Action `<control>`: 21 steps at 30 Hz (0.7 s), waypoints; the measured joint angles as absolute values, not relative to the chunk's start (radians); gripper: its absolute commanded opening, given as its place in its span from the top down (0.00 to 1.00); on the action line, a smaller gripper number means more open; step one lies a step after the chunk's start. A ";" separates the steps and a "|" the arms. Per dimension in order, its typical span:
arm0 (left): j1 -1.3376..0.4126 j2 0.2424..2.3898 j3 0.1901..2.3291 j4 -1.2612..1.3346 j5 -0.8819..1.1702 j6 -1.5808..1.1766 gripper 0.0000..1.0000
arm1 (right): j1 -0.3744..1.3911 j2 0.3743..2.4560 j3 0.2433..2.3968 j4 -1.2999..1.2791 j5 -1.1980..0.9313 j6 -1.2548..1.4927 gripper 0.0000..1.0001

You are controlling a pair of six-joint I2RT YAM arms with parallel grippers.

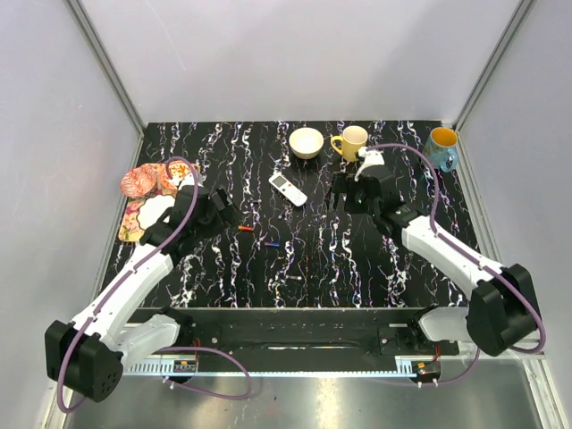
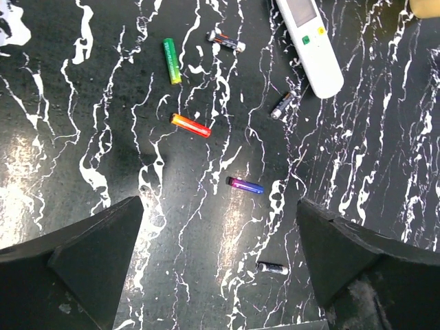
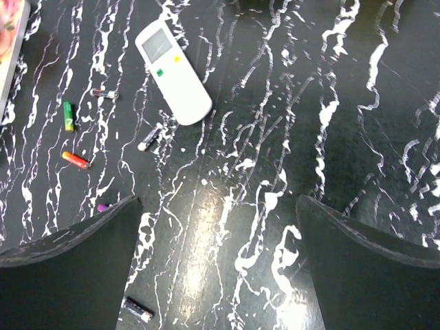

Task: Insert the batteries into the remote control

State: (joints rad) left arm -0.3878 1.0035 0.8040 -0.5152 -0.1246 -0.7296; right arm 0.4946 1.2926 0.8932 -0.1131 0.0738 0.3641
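Observation:
The white remote control [image 1: 288,189] lies face up on the black marbled table, between the two grippers and slightly farther back. It also shows in the left wrist view as the remote control [image 2: 313,41] and in the right wrist view as the remote control [image 3: 173,72]. Several batteries lie loose near it: a red-orange one [image 2: 190,125], a blue one with a red end [image 2: 245,185], a green one [image 2: 172,60] and small dark ones [image 2: 273,268]. My left gripper [image 2: 218,206] hovers open above them, holding nothing. My right gripper [image 3: 216,203] is open over bare table, right of the remote.
A cream bowl [image 1: 307,142], a yellow mug [image 1: 350,142] and a blue mug [image 1: 441,147] stand along the back edge. Floral plates [image 1: 147,192] sit at the left edge, beside the left arm. White enclosure walls surround the table.

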 measured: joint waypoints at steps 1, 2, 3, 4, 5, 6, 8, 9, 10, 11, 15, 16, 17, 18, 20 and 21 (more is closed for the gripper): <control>-0.388 1.003 0.803 -0.511 -0.115 -0.726 0.01 | 0.495 1.306 0.907 -0.123 0.049 0.349 0.00; -0.388 1.002 0.801 -0.505 -0.108 -0.723 0.01 | 0.496 1.329 0.931 -0.139 0.031 0.333 0.00; -0.388 1.001 0.799 -0.496 -0.097 -0.715 0.01 | 0.498 1.367 0.968 -0.161 0.014 0.317 0.00; -0.388 0.998 0.791 -0.482 -0.083 -0.710 0.01 | 0.501 1.419 1.024 -0.189 0.006 0.295 0.00; -0.388 0.989 0.778 -0.467 -0.072 -0.704 0.03 | 0.505 1.479 1.086 -0.209 0.002 0.273 0.00; -0.388 0.979 0.764 -0.460 -0.061 -0.701 0.04 | 0.509 1.538 1.141 -0.219 -0.002 0.251 0.00; -0.388 0.939 0.723 -0.435 -0.031 -0.690 0.03 | 0.515 1.624 1.215 -0.232 -0.005 0.211 0.00; -0.388 0.908 0.696 -0.424 -0.019 -0.685 0.02 | 0.517 1.663 1.247 -0.249 -0.009 0.189 0.00; -0.388 0.875 0.671 -0.420 -0.009 -0.681 0.02 | 0.517 1.700 1.279 -0.266 -0.016 0.167 0.00; -0.388 0.846 0.653 -0.417 -0.002 -0.677 0.02 | 0.518 1.736 1.310 -0.282 -0.023 0.144 0.00; -0.389 0.800 0.638 -0.409 0.013 -0.654 0.02 | 0.521 1.863 1.426 -0.337 -0.048 0.065 0.00; -0.389 0.800 0.638 -0.407 0.016 -0.650 0.02 | 0.524 1.895 1.462 -0.355 -0.049 0.041 0.00; -0.389 0.801 0.638 -0.408 0.022 -0.645 0.02 | 0.526 1.921 1.489 -0.361 -0.053 0.024 0.00; -0.389 0.801 0.638 -0.409 0.025 -0.643 0.02 | 0.529 1.950 1.523 -0.376 -0.056 0.007 0.00; -0.389 0.799 0.638 -0.404 0.034 -0.634 0.02 | 0.535 2.008 1.594 -0.400 -0.064 -0.017 0.00; -0.390 0.798 0.638 -0.401 0.040 -0.630 0.02 | 0.538 2.032 1.623 -0.408 -0.067 -0.025 0.00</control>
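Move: The remote control lies about 13 cm ahead of the right hand, 13 cm to its left and some 15 cm below. The bowl stands 16 cm beyond the remote and 5 cm to its right, the yellow mug level with the bowl but 15 cm farther right. A black battery lies 9 cm nearer than the remote, in line with it. From the left hand the remote is 17 cm ahead and 15 cm right, 14 cm down. With its fingers wide open and empty, the right hand swings forward and left by some 13 cm and sinks about 7 cm towards the remote, its wrist turning some 20 degrees counter-clockwise while its left side dips. The left hand, also open, draws back about 3 cm and slightly right, turning a little clockwise. ##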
